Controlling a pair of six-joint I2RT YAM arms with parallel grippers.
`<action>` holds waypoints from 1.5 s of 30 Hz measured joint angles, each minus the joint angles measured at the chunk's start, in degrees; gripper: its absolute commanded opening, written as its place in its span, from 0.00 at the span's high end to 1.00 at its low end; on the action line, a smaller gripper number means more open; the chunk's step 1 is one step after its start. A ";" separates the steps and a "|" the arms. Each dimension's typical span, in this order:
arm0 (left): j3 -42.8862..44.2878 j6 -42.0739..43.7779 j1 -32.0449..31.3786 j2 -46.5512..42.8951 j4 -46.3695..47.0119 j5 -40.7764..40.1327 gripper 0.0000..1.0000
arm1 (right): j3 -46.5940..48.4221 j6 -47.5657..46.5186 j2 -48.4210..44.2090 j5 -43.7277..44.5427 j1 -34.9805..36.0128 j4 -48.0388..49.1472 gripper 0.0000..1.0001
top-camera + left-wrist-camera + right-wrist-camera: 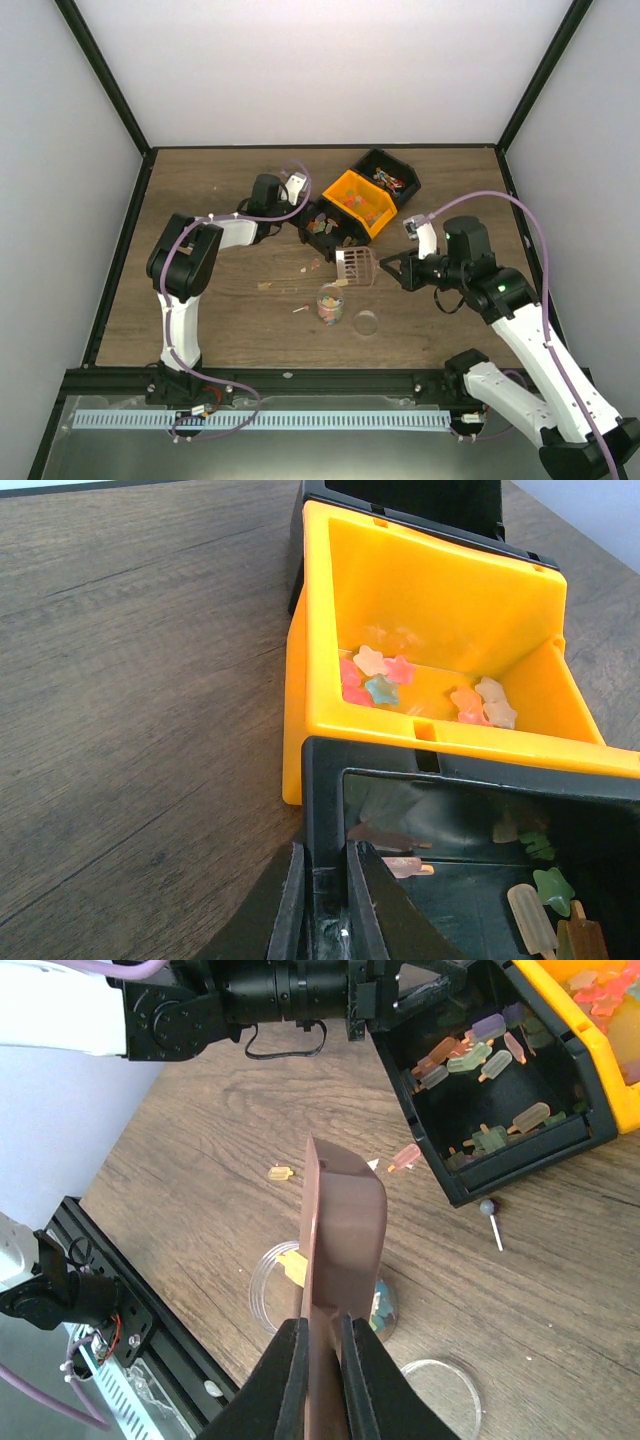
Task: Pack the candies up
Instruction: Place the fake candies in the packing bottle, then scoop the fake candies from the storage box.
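Observation:
My left gripper (308,226) (328,858) is shut on the near wall of a tilted black bin (330,230) (330,780), which holds several popsicle-shaped candies (470,1055). An orange bin (362,203) (400,600) behind it holds star-shaped candies (380,680). My right gripper (388,268) (320,1335) is shut on a translucent pink-brown scoop (357,267) (345,1220), held above a small clear cup (330,303) (262,1278). The cup holds several mixed candies (385,1305). The scoop hides most of the cup in the right wrist view.
A clear round lid (366,322) (440,1395) lies right of the cup. A second black bin (390,178) stands behind the orange one. Loose sweets (264,286) (280,1172) and a small lollipop (490,1218) lie on the wood. The black frame rail (300,380) runs along the near edge.

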 measured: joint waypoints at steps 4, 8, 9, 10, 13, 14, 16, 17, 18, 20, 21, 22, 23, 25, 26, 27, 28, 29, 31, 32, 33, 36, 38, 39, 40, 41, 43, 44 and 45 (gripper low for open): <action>0.00 0.02 0.00 0.00 0.00 0.00 0.96 | 0.15 -0.44 0.96 0.04 0.11 -1.14 0.99; 0.00 0.02 0.00 0.00 0.00 0.00 0.96 | 0.90 -0.76 2.03 0.63 0.46 -2.64 0.99; 0.00 0.02 0.00 0.00 0.00 0.00 0.96 | 1.18 -0.79 2.19 0.72 0.63 -2.84 0.99; 0.00 0.00 0.00 0.00 0.00 0.00 0.96 | 1.62 -0.79 2.32 1.03 0.90 -3.13 0.99; 0.00 0.02 0.00 0.00 0.00 0.00 0.96 | 2.51 -0.94 2.51 1.73 1.38 -3.72 0.99; 0.00 0.02 0.00 0.00 0.02 0.00 0.96 | 2.69 -0.96 2.51 1.99 1.49 -3.80 0.99; 0.00 0.02 0.00 0.00 0.02 0.00 0.96 | 2.71 -0.85 2.32 2.62 1.62 -3.74 0.99; 0.00 0.02 0.00 0.00 0.00 0.00 0.96 | 2.71 -0.52 2.16 3.26 1.66 -3.69 0.99; 0.00 0.00 0.00 0.00 0.02 0.00 0.96 | 2.71 0.00 1.97 4.02 1.66 -3.54 0.99; 0.00 0.02 0.00 0.00 0.02 0.00 0.96 | 2.75 1.29 1.75 5.92 1.66 -2.93 0.99; 0.00 0.02 0.00 0.00 0.00 0.00 0.96 | 2.91 2.01 1.88 7.04 1.68 -2.51 0.99; 0.00 0.02 0.00 0.00 0.00 0.02 0.96 | 3.26 2.93 2.27 8.39 1.68 -2.05 0.99; 0.00 0.02 0.00 0.00 0.02 0.04 0.96 | 3.80 4.15 2.91 10.51 1.68 -1.11 0.99; 0.00 0.02 0.00 0.00 0.04 0.13 0.96 | 4.09 6.80 3.69 14.38 1.68 1.22 0.99; 0.00 0.00 0.00 0.00 0.04 0.17 0.96 | 4.04 8.09 3.85 16.63 1.66 2.34 0.99; 0.00 0.02 0.00 0.00 0.04 0.22 0.96 | 3.80 9.68 3.87 18.80 1.57 4.02 0.99; 0.00 0.02 0.00 0.00 0.04 0.24 0.96 | 3.32 11.26 3.82 21.14 1.38 6.08 0.99; 0.00 0.02 0.00 0.00 0.04 0.24 0.96 | 2.91 12.66 3.91 23.04 0.87 7.72 0.99; 0.00 0.07 0.00 0.00 0.02 0.24 0.96 | 2.27 14.62 4.98 23.89 -1.27 10.49 0.99; 0.00 0.13 0.00 0.00 0.00 0.24 0.96 | 2.27 15.43 6.16 23.28 -3.43 11.63 0.99; 0.00 0.24 0.00 0.00 -0.02 0.22 0.96 | 2.29 16.22 7.93 21.38 -6.86 13.05 0.99; 0.22 1.33 -0.04 -0.02 -0.59 0.28 0.96 | 3.13 18.45 15.80 15.82 -17.75 16.79 0.99; 0.37 2.60 -0.11 -0.11 -1.18 0.33 0.96 | 3.87 20.26 23.02 11.50 -23.65 19.34 0.99; 0.37 3.32 -0.13 -0.24 -1.51 0.31 0.96 | 4.00 21.16 25.97 9.79 -25.49 20.39 0.99; 0.33 4.11 -0.17 -0.39 -1.86 0.28 0.96 | 4.24 21.88 28.46 8.11 -26.95 21.18 0.99; 0.31 4.81 -0.22 -0.59 -2.38 0.28 0.96 | 4.68 22.60 30.80 6.58 -28.11 21.77 0.99; 0.17 6.10 -0.20 -0.98 -3.34 0.24 0.96 | 7.10 23.52 34.97 4.24 -29.27 22.29 0.99; 0.17 6.62 -0.15 -1.09 -3.74 0.24 0.96 | 9.07 23.85 36.96 3.34 -29.49 22.45 0.99; 0.17 7.06 -0.09 -1.18 -4.00 0.24 0.96 | 11.65 24.17 39.08 2.38 -29.55 22.73 0.99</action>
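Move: The scoop in the right hand is over the bottle, and the lollipop compartment it goes to next lies about 40 cm ahead of that hand, 11 cm to its right and 21 cm below. At similar depth, the orange compartment is some 29 cm straight ahead, the near black compartment 19 cm ahead and 9 cm left, and the packing bottle 3 cm back and 11 cm left. From the left hand, the lollipop compartment is about 15 cm ahead, 27 cm right and 4 cm lower. Still gripping the scoop's handle, the right hand bobs about a centimetre down and up by the bottle, then leaves it and sweeps fast some 22 cm forward and 14 cm right, rising slightly before sinking to end about 6 cm lower, as it swings around 45 degrees clockwise and tips down to bring the scoop to the lollipop compartment. The left fingers keep their pinch on the near black compartment's rim, barely travelling but starting a small turn of about 5 degrees at the end. ##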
